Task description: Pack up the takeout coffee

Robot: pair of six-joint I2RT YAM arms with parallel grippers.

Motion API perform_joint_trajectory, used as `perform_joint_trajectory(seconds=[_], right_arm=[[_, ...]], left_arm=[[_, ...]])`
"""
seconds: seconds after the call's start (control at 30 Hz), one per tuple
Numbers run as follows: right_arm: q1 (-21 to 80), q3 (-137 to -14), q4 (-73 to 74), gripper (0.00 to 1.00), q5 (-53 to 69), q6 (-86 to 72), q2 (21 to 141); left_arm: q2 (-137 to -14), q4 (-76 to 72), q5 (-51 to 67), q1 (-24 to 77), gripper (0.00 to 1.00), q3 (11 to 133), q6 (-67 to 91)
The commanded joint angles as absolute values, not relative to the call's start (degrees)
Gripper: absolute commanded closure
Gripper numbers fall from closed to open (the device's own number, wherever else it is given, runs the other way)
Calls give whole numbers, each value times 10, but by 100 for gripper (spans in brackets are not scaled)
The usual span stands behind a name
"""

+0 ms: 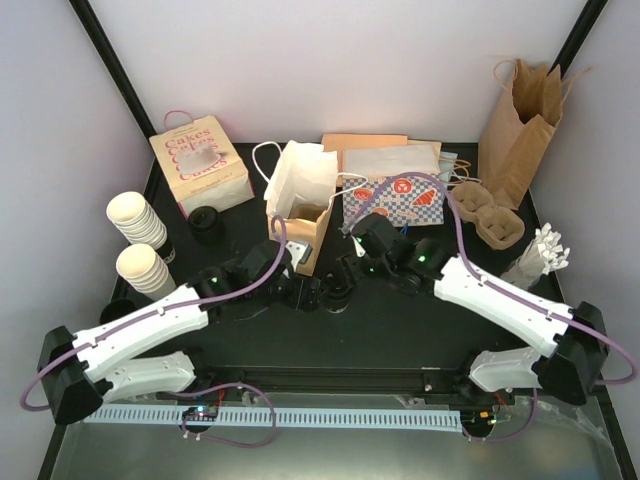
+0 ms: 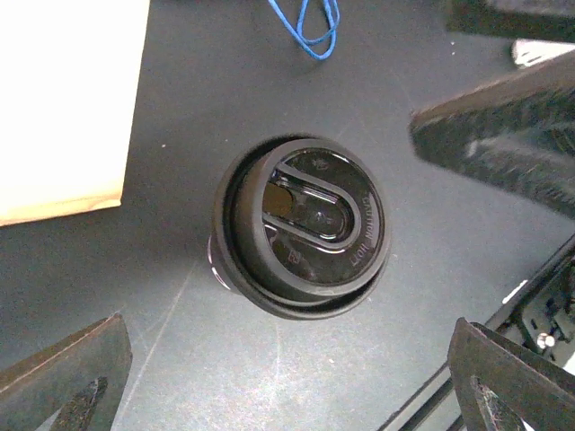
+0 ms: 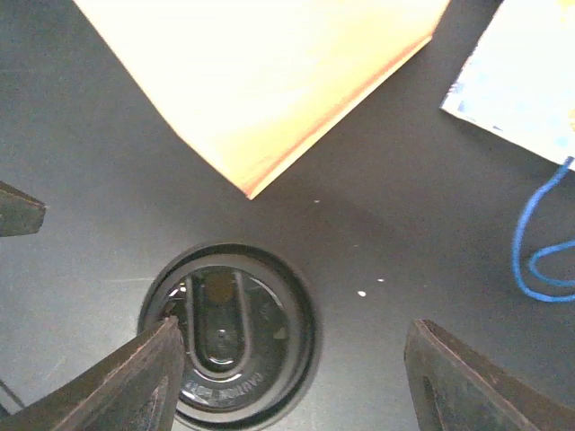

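The takeout coffee (image 2: 301, 238) stands upright on the black table, and from above only its round black lid (image 3: 229, 337) and a sliver of the cup show. In the top view the takeout coffee (image 1: 336, 296) sits between the two wrists, just in front of the open paper bag (image 1: 300, 205). My left gripper (image 2: 287, 386) is wide open above and beside the cup, holding nothing. My right gripper (image 3: 301, 386) is open too, and its left finger (image 3: 126, 386) overlaps the lid's edge in view. I cannot tell whether that finger touches the lid.
At the back left are a cream Cakes box (image 1: 198, 165), two stacks of lidless cream cups (image 1: 135, 220) and a loose black lid (image 1: 207, 222). A tall brown bag (image 1: 520, 125), a pulp cup carrier (image 1: 490, 215) and checkered paper (image 1: 400, 200) lie at the back right.
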State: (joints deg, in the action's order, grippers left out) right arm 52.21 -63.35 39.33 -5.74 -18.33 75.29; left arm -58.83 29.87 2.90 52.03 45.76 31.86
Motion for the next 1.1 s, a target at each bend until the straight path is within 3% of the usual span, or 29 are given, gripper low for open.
perform_joint_trajectory(seconds=[0.0, 0.1, 0.2, 0.23, 1.07], right_arm=[[500, -603, 385, 29, -90, -206, 718], [485, -574, 377, 22, -102, -219, 695], [477, -549, 369, 2, -112, -231, 672], [476, -542, 367, 0, -112, -234, 667], [404, -434, 310, 0, -23, -284, 593]], left_arm=[[-623, 338, -10, 533, 1, 506, 275], [-658, 354, -16, 544, 1, 537, 268], [-695, 376, -35, 564, 1, 573, 264], [-707, 383, -42, 570, 1, 584, 264], [-900, 496, -118, 598, 2, 741, 294]])
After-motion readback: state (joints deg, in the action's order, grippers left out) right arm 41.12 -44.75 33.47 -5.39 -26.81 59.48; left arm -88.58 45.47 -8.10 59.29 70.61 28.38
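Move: From the left hand, the lidded coffee cup stands about 4 cm ahead, 7 cm to the right, its middle some 10 cm below. The takeout bag stands about 12 cm beyond the cup and 8 cm to the cup's left. From the right hand, the same cup is about 1 cm ahead and 4 cm to the left, some 12 cm below, and the checkered bag lies roughly 23 cm ahead and 9 cm to the right. The left hand, fingers already wide open and staying so, reaches about 5 cm to the right over the coffee cup, easing forward and then sinking 3 to 4 cm, while its wrist rolls some 25 degrees so that the fingers point more steeply down towards the lid. The right hand makes room, opening its fingers fully and drawing almost 9 cm to the right away from the cup, sinking about 3 cm and turning clockwise as it goes. ##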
